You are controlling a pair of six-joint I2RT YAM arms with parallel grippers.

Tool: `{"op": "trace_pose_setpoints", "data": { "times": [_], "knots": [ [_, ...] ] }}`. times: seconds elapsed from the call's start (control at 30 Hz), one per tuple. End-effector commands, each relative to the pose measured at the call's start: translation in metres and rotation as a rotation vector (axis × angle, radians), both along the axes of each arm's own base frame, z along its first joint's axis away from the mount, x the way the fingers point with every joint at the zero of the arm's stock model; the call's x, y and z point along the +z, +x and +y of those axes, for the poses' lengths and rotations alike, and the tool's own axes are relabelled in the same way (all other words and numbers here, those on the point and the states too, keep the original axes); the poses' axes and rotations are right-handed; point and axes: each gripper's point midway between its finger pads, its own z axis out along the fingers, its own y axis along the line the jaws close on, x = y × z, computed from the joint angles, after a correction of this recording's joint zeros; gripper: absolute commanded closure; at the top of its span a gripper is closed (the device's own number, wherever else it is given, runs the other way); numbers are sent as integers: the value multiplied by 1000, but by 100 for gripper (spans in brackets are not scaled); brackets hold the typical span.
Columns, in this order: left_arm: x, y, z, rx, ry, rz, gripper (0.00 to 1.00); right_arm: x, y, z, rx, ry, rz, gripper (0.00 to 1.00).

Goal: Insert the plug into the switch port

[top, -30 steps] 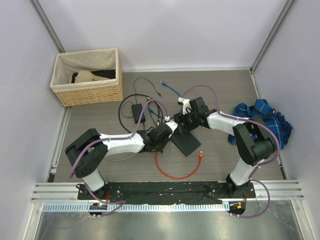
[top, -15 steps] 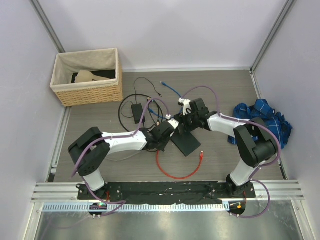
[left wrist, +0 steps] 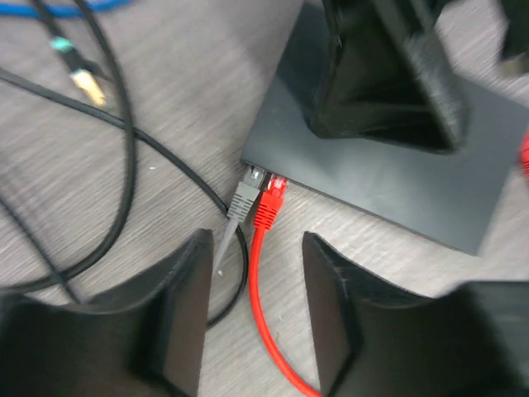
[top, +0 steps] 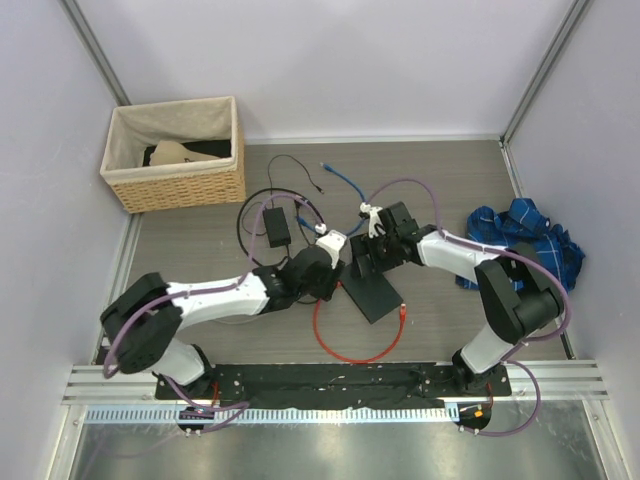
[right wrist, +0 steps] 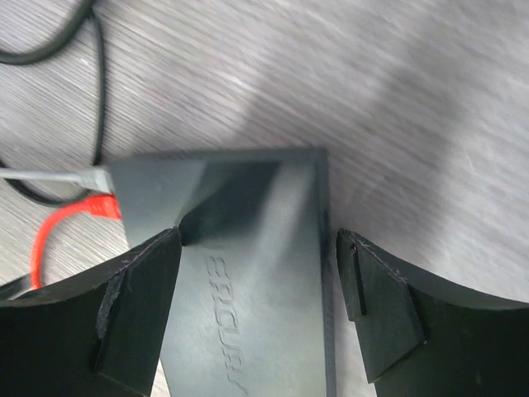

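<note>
The switch [top: 377, 292] is a flat dark box lying at an angle on the floor. A red plug [left wrist: 269, 201] sits in a port at its near-left corner, beside a grey plug [left wrist: 243, 198]. My left gripper [left wrist: 254, 248] is open a little short of the switch, and the red cable [top: 345, 351] runs untouched between its fingers. My right gripper [right wrist: 258, 248] is open over the switch's [right wrist: 256, 289] far end. Its fingers straddle the box's right edge, with a sliver of floor showing beside it. The red plug [right wrist: 100, 205] shows at the switch's left side.
A wicker basket [top: 175, 150] stands at the back left and a blue cloth [top: 525, 245] lies at the right. A black power brick [top: 277, 222] with looping cords and a blue cable [top: 340, 180] lie behind the switch. The red cable's loose end [top: 402, 312] rests by the switch's near corner.
My left gripper has opened, let go of the red plug and risen. The plug stays in the port. The right gripper has barely moved.
</note>
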Motion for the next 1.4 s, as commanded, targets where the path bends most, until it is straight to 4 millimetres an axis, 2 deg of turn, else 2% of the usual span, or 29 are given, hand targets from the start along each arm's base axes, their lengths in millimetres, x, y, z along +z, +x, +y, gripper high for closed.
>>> {"op": "trace_pose_setpoints", "data": {
  "times": [0.0,0.07,0.1,0.13,0.17,0.2,0.23,0.27,0.33,0.4,0.43,0.47,0.53,0.57,0.6,0.7,0.93,1.1,1.17,1.23,1.37],
  "knots": [
    [59,9,12,84,-123,-122,44,29,14,-15,-79,-52,-71,17],
    [70,9,31,134,-105,-132,34,45,30,-18,-101,-73,-135,17],
    [95,16,46,192,-138,-173,30,52,35,-17,-88,-74,-161,17],
    [104,19,56,231,-149,-178,27,65,45,-11,-79,-59,-196,18],
    [104,17,72,264,-114,-166,19,70,50,-8,-68,-52,-212,19],
    [131,26,93,344,-145,-218,15,75,56,-4,-46,-47,-233,19],
    [138,28,106,382,-140,-230,8,82,65,5,-29,-33,-253,20],
    [142,27,124,420,-111,-231,4,85,70,11,-11,-23,-267,21],
    [166,34,161,532,-126,-277,0,87,85,27,28,-21,-299,21],
    [171,36,190,584,-84,-298,0,83,95,37,45,-27,-304,22],
    [177,35,200,597,-75,-324,0,91,105,46,49,-18,-331,24],
    [178,35,209,601,-41,-343,0,76,110,48,47,-38,-309,26],
    [170,36,228,640,17,-356,0,82,123,61,48,-22,-325,28],
    [171,36,237,669,37,-379,0,71,127,65,46,-29,-306,29],
    [159,35,245,679,83,-380,0,78,136,72,38,-17,-335,30],
    [146,35,253,695,104,-406,0,69,151,81,25,-24,-344,32],
    [153,36,261,715,133,-455,0,38,162,85,26,-64,-295,39],
    [154,36,262,713,127,-464,0,45,160,109,47,17,-286,42],
    [153,37,261,710,126,-464,0,39,158,119,56,41,-265,43],
    [152,37,260,706,126,-461,0,43,162,129,45,72,-266,45],
    [152,37,259,701,125,-460,0,36,170,137,19,93,-255,52]
  ]
}}
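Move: The blue plug lies about 17 cm ahead of the right hand and 15 cm to its left, some 2 cm lower. The power adapter is roughly 6 cm farther left of that plug, and a black cable connector about 5 cm beyond it. The switch lies under the right hand, its middle about 4 cm back. From the left hand, the red plug is some 4 cm below and 1 cm left, and the blue plug about 17 cm ahead and 8 cm left. Leaving the switch, the right hand arcs forward and left towards the blue plug, rising about 8 cm and sinking again, some 15 cm forward and 11 cm left overall; its fingers narrow to half open without closing on anything. The already free left hand swings about 26 cm left and ends 14 cm higher, turning some 40 degrees counter-clockwise, tipping up and opening fully. ##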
